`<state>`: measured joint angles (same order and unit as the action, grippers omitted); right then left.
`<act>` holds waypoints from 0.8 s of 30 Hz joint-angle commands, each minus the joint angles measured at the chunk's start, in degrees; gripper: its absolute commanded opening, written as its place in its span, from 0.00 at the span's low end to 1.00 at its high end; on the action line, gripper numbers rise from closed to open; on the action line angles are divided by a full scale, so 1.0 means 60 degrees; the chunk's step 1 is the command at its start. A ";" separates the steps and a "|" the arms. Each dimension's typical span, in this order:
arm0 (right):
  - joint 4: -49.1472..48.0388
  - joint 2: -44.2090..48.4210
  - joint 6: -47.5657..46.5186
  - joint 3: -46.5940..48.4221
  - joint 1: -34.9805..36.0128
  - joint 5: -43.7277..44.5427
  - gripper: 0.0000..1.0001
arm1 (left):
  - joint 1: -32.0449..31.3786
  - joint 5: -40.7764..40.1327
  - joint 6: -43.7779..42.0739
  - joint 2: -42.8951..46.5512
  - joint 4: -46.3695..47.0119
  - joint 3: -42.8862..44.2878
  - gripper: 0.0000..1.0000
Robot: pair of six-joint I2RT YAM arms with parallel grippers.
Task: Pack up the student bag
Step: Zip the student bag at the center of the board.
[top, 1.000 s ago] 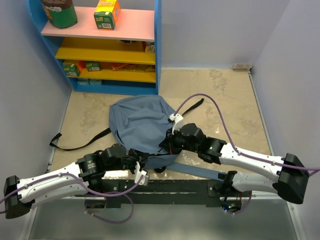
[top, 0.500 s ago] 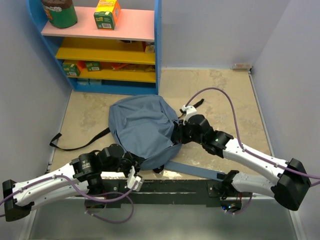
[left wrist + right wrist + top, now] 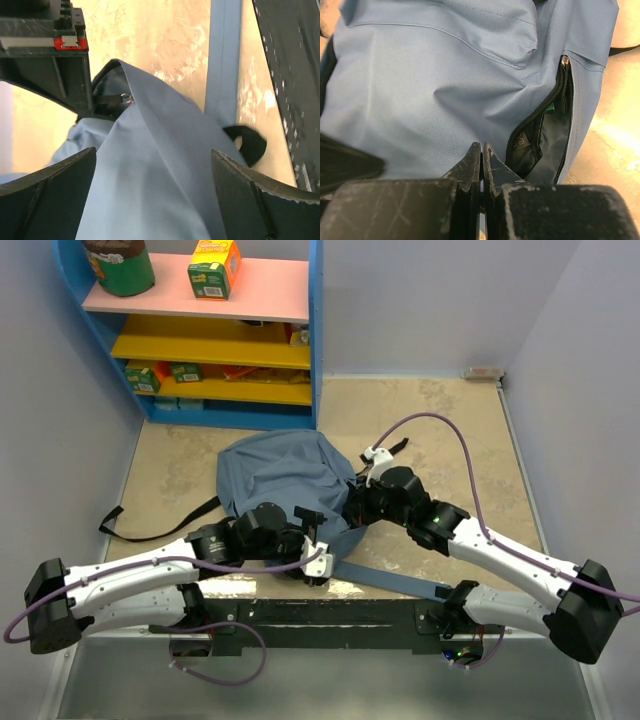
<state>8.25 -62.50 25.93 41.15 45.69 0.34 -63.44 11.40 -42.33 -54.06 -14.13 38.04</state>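
Observation:
The student bag point(image 3: 268, 478) is a slate-blue fabric backpack lying flat mid-table. My left gripper point(image 3: 310, 543) hangs open over its near right edge. In the left wrist view the dark fingers point(image 3: 265, 200) stand wide apart with the bag's cloth point(image 3: 165, 190) between them, untouched by the pads. My right gripper point(image 3: 352, 512) is at the bag's right side. In the right wrist view its jaws point(image 3: 481, 148) are shut, tips against the blue fabric point(image 3: 420, 85), beside a half-open zipper pocket point(image 3: 545, 135). I see nothing pinched between them.
A flat blue shoulder strap point(image 3: 390, 582) runs right along the near edge, with a black buckle point(image 3: 247, 142) by it. A black cord point(image 3: 150, 530) trails left. A blue shelf unit point(image 3: 220, 330) with boxes and a jar stands at the back left. Walls close both sides.
My left gripper has opened wide and swung right and forward over the bag's near edge. The right gripper moved up to the bag's right side within the last second, staying shut.

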 commanded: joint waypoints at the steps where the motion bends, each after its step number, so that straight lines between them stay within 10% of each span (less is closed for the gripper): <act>1: -0.0759 0.0529 0.0175 0.0086 -0.0072 -0.0012 0.00 | -0.0193 -0.0303 0.2961 -0.0554 0.1754 0.0237 1.00; 24: -0.1317 0.1452 0.0394 -0.0925 -0.0071 -0.0701 0.00 | -0.0018 -0.0361 0.4989 -0.2605 0.3763 -0.0276 0.64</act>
<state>3.62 -55.75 27.62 36.12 45.58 -2.66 -63.42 8.82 -12.43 -69.04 6.37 35.53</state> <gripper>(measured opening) 0.011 0.675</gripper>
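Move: The bag's near-right rim, just behind the zip slider, lies about 6 cm right of the wide-open left hand, 2 cm ahead and 5 cm lower. The slider is some 6 cm ahead, 7 cm right and 3 cm lower; the blue strap's middle is roughly 8 cm back, 16 cm right and 12 cm lower. From the right hand, which already holds the zip pull, the unclosed gap lies about 8 cm ahead, 1 cm left and 4 cm below. The bag's folded rim behind the slider is what the left hand goes for: it travels about 5 cm right and 4 cm down, edging slightly forward, while tipping some 25 degrees and turning counter-clockwise, its fingers closing by about a third to straddle the rim. The right hand keeps its shut grip on the zip pull and eases up and back by a centimetre or two. ##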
